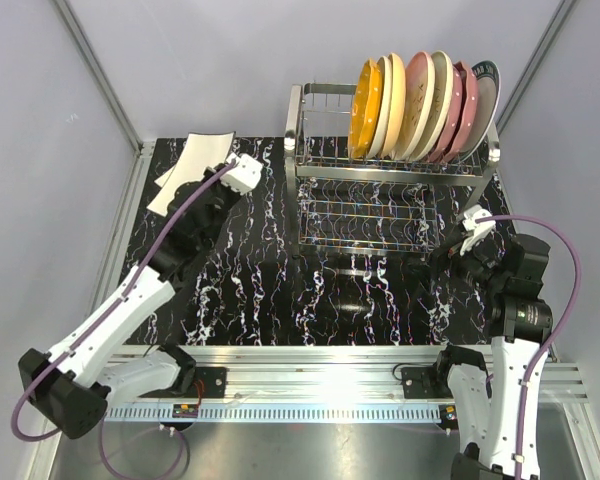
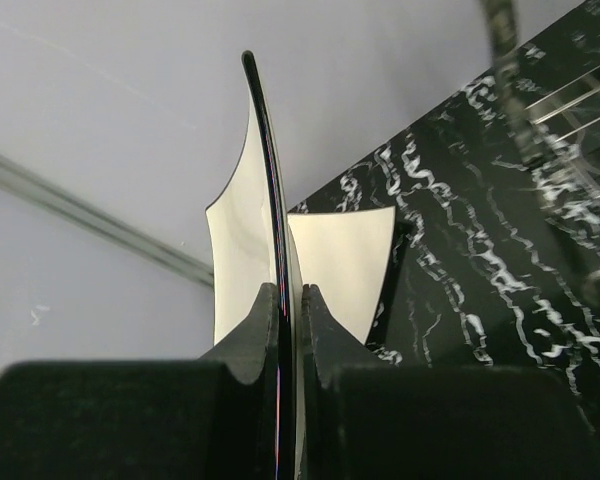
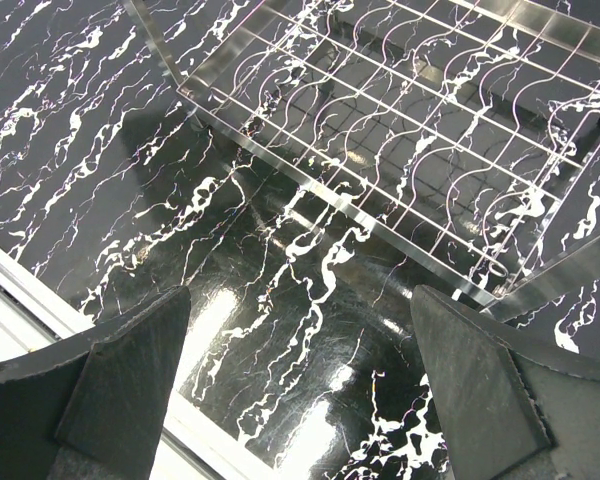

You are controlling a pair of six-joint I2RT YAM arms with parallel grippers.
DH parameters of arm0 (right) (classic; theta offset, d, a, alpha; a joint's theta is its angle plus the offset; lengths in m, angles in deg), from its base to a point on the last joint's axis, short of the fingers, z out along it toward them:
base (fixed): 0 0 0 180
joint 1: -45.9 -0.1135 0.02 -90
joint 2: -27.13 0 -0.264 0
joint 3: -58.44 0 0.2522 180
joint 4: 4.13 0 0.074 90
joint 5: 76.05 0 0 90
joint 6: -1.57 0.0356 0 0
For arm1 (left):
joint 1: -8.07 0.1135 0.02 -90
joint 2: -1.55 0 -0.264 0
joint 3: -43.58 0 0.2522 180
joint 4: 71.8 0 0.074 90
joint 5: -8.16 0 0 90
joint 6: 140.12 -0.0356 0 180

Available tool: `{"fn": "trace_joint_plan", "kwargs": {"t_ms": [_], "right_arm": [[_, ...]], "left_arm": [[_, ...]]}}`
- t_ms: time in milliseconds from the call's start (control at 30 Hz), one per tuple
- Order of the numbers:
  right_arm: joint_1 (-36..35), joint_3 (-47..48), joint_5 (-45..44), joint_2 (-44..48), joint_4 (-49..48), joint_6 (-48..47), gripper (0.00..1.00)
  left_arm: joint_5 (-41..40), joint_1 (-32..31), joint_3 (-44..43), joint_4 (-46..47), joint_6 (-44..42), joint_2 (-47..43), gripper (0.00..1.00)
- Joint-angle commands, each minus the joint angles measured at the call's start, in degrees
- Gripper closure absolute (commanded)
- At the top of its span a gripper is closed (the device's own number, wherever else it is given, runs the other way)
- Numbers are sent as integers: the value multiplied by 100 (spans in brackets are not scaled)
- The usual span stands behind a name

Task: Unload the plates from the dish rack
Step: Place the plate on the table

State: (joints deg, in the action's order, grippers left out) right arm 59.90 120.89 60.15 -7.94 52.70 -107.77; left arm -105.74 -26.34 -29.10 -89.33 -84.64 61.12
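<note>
Several plates (image 1: 420, 105) stand on edge in the top tier of the chrome dish rack (image 1: 325, 165): yellow-orange, cream, pink and one with a dark patterned rim. At the table's far left, my left gripper (image 1: 220, 172) is shut on the rim of a white square plate (image 1: 205, 152). The left wrist view shows that plate (image 2: 235, 240) edge-on between the closed fingers of the left gripper (image 2: 291, 300). A second white square plate (image 2: 345, 265) lies just beyond it. My right gripper (image 1: 448, 255) hangs open and empty over the table, in front of the rack's lower tier (image 3: 410, 130).
The black marbled tabletop (image 1: 250, 290) runs between the two arms. A silver rail (image 1: 320, 365) lines the near edge. Grey walls and a metal strip (image 2: 90, 225) close in the left side, near the white plates.
</note>
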Motion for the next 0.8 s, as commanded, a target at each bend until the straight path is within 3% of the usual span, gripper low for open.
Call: {"fn": "trace_joint_plan", "kwargs": {"t_ms": [0,433,767], "right_arm": [[24,106,144,62,-36,-88,0],[24,167,223,-17,96,-202,0],[24,220,215,-123,202,-273,0]], "left_arm": [[289,347,3,1712,-477,54,100],[685,1428,-59,3284,-608,2066,100],[1080,1842,-611,3682,-1275,3648,100]]}}
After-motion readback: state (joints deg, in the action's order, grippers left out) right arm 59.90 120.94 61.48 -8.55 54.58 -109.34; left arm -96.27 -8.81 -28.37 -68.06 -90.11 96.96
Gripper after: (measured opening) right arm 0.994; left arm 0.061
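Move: The left hand already grips a plate and is taking it to the cream plate that lies on the table, about 18 cm ahead, 12 cm to the left and some 33 cm below. The dish rack's middle is roughly 32 cm to this hand's right, 8 cm ahead and 15 cm below; the orange plate in it stands about 28 cm right and 14 cm ahead, near hand height. From the right hand, the cream plate lies about 31 cm ahead, 55 cm left and 24 cm below. The left hand brings the held plate down some 18 cm and forward about 14 cm, drifting a little left, towards the cream plate on the table; the first half is as much forward as down, then the drop steepens and quickens. Its shut fingers keep their pinch on the plate's edge while the hand tips nose-down about 15 degrees and rolls its left side up by some 10, still travelling down at the end. ##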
